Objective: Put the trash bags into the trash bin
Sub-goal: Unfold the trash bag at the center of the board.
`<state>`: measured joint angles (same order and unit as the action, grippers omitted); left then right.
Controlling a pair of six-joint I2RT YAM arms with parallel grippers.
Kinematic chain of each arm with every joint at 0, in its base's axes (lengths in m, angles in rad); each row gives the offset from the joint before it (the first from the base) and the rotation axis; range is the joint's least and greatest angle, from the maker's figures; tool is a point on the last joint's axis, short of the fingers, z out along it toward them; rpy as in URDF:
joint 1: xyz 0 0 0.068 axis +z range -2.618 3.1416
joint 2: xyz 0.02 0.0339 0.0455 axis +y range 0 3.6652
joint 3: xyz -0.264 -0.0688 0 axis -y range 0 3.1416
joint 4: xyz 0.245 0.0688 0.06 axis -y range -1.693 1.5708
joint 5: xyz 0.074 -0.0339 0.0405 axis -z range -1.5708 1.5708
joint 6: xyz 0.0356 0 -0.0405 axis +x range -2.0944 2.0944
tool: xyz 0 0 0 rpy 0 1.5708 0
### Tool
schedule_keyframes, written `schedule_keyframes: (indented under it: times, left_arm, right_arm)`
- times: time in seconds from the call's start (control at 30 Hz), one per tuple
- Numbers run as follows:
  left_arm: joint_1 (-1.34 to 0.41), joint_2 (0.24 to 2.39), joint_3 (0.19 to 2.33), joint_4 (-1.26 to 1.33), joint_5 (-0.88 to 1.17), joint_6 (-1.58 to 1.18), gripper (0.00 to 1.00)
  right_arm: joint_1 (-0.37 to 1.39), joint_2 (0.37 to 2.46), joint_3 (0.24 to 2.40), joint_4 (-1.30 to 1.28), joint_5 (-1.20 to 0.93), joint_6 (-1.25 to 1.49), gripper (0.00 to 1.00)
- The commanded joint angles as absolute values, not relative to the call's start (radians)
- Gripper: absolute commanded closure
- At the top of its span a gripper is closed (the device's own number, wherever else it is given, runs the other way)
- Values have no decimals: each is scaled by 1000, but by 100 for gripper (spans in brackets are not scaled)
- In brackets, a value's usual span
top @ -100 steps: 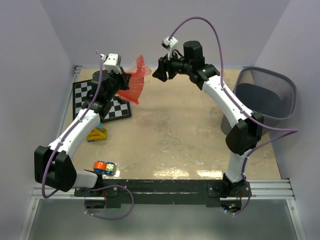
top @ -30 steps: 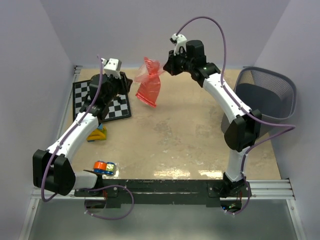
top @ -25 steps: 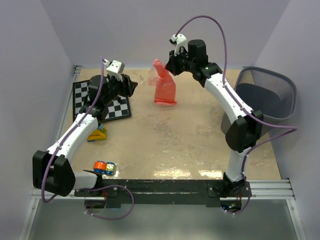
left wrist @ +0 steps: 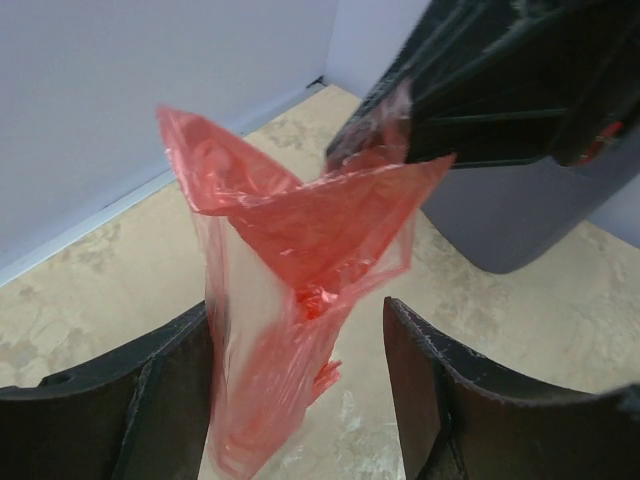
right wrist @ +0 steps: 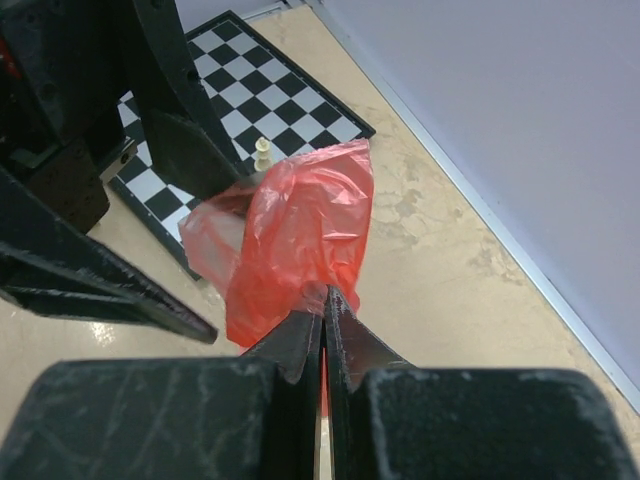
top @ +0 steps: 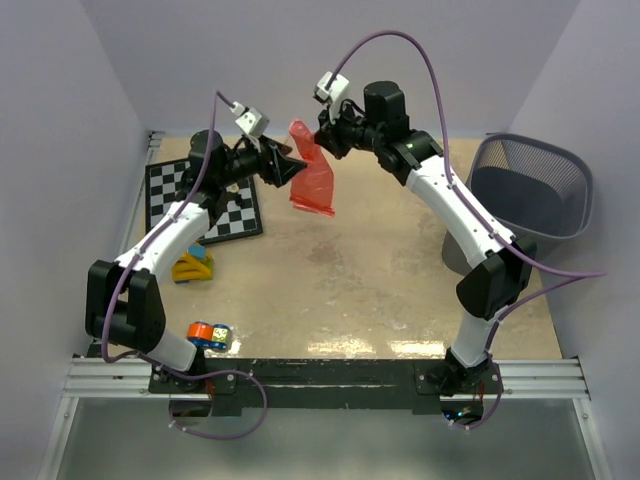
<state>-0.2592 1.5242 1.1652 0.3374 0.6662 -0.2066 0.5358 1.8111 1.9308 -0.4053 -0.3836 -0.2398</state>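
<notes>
A limp red-orange trash bag (top: 312, 182) hangs in the air over the back of the table. My right gripper (top: 322, 135) is shut on its bunched top; in the right wrist view the shut gripper (right wrist: 325, 296) pinches the film, and the trash bag (right wrist: 300, 225) droops beyond it. My left gripper (top: 287, 165) is open, one finger on each side of the bag. In the left wrist view, the left gripper (left wrist: 298, 308) straddles the trash bag (left wrist: 290, 280), which lies against the left finger. The dark mesh trash bin (top: 560, 155) stands at the far right.
A chessboard (top: 205, 208) lies at the back left, with a white pawn (right wrist: 263, 152) on it. A yellow and blue toy (top: 192, 266) sits near the left arm, and a small coloured toy (top: 208, 335) lies by the front edge. Walls close in the back and sides.
The bag has passed from my left gripper to my right. Over the last few seconds my left gripper opened part way and swung right, so its fingers now stand around the hanging bag.
</notes>
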Motion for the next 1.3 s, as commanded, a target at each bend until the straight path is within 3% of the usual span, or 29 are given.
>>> schedule_keyframes:
  times: [0.0,0.23,0.4,0.5,0.6,0.87,1.1,1.13,1.27]
  left_arm:
    - [-244,1526,1229,368,886,-230,32]
    - [-212,1586,1236,441,1004,-380,42]
    - [-192,1649,1276,480,979,-460,64]
    - [-190,1658,1301,431,908,-425,89]
    - [-175,1652,1301,402,816,-434,100]
    - [-78,1562,1195,354,511,-529,100]
    - [-75,1562,1144,390,612,-549,100]
    - [-77,1560,1135,393,617,-546,100]
    - [-77,1546,1120,402,670,-499,100]
  right_arm:
    - [538,1763,1936,-405,-377,-281,100]
    - [538,1763,1937,-411,-374,-290,100]
    - [540,1753,1931,-416,-377,-302,100]
    - [540,1750,1924,-417,-373,-307,100]
    - [534,1743,1910,-420,-341,-276,100]
    - [371,1674,1714,-376,-307,72,100]
    - [365,1674,1670,-345,-592,37,100]
    - [368,1677,1686,-342,-604,6,97]
    - [376,1712,1814,-432,-699,-233,60]
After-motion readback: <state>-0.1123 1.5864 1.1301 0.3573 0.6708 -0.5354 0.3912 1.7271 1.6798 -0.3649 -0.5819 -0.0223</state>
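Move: The trash bag, hanging from the right hand's shut fingers, has its middle roughly 5 cm right of the open left hand, about level with it front to back and 6 cm lower. From the left hand, the chessboard is about 17 cm left and 2 ahead, the toy blocks 19 left and 12 back, both 30 below. From the right hand, the bag's middle is 3 cm back, 1 left and 8 below; the trash bin lies about 40 right, 7 back and 20 below. The left fingers shut on the bag's near upper edge after a short dip back of about 2.5 cm and forward again, then draw it left some 5 cm, the hand tipping down. The right hand first holds its pinch in place, then pulls right and down, 5 to 6 cm each, easing back and opening its fingers about a quarter to let go of the bag. ##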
